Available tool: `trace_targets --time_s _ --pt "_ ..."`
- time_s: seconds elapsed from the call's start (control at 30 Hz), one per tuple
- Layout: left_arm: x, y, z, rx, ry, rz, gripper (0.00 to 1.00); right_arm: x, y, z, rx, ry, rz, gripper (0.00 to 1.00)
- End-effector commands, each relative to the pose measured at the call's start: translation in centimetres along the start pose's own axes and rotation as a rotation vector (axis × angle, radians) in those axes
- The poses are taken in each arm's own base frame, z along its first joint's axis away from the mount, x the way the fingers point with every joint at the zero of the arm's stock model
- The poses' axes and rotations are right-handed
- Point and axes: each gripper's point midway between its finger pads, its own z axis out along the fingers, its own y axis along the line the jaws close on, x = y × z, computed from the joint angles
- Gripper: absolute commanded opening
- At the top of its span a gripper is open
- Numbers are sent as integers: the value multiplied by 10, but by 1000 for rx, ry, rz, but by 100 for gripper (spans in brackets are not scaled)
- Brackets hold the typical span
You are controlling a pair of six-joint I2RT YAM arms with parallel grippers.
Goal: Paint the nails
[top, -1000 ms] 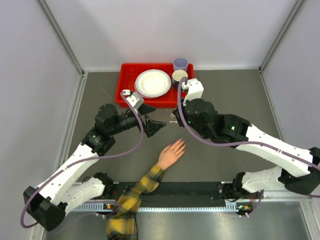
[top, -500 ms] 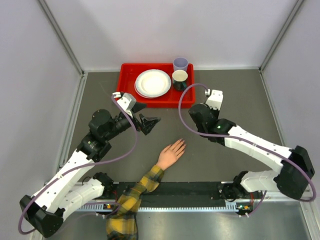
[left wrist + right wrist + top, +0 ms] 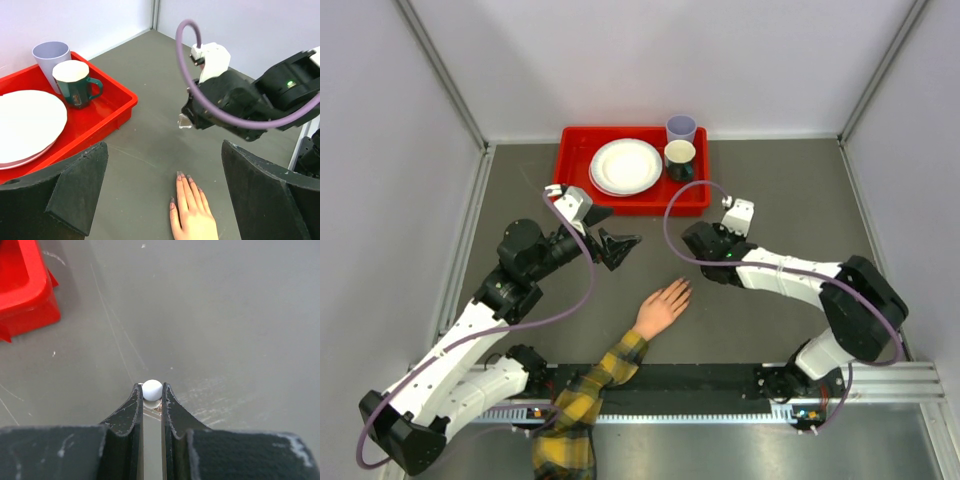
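Observation:
The pale mannequin hand (image 3: 663,306) lies flat on the grey table, its arm in a yellow-and-black plaid sleeve (image 3: 582,395). The nails (image 3: 182,175) at its fingertips look greyish purple. My left gripper (image 3: 623,246) hovers beyond the fingertips, open wide (image 3: 164,145), nothing between its fingers. My right gripper (image 3: 733,241) sits low to the table just past the hand's fingertips, shut (image 3: 151,388) on a small clear item with a white round top (image 3: 152,389), also visible as a small clear thing (image 3: 185,121) at its tip.
A red tray (image 3: 575,150) at the back holds a white plate (image 3: 625,165), a dark mug (image 3: 679,157) and a pale lilac cup (image 3: 681,129). Its near corner (image 3: 30,295) lies left of my right gripper. Grey walls close in the table on three sides.
My right arm has pulled back from near the tray and dropped low toward the table, still shut on the small item. My left gripper drew back slightly to the left, staying open.

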Motion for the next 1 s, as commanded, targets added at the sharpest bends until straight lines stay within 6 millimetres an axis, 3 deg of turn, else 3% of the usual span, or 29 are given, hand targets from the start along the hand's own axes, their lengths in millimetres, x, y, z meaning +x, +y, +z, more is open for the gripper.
trace_targets --time_s 0.0,0.3,0.67,0.73,0.77,0.83,0.97 --pt "-14 -2 2 12 -55 15 98 2 13 8 -11 -21 82 2" --pt "-12 -3 3 22 -46 14 97 20 19 16 -23 2 75 9" --pt "-10 -4 4 27 -40 14 97 22 18 13 -47 13 61 35" --pt "-12 -4 4 29 -42 15 97 15 16 8 -60 10 56 50" --pt "-11 -4 4 27 -40 14 97 11 16 6 -66 13 51 52" --pt "-11 -3 4 24 -42 17 97 -1 14 -3 -91 19 36 65" --pt "-13 -2 3 14 -49 16 97 -44 18 -31 -187 32 4 74"
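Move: I hold the nail polish bottle in my right hand, and the table spot for it lies about 7 cm below, some 1 cm forward and 1 cm left. The painted fingertips are about 10 cm left and 7 cm back of my right hand, the red tray's near right corner 4 cm left and 11 cm ahead. From my left hand that spot is roughly 12 cm ahead, 22 cm right and 28 cm below. With the nail polish bottle still pinched, I bring my right hand straight down about 3 cm, drifting slightly left, to stand the bottle on the bare table. There I nearly stop, spread the fingers wide to let go of it, and at the end start back up by some 2 cm, edging back. ##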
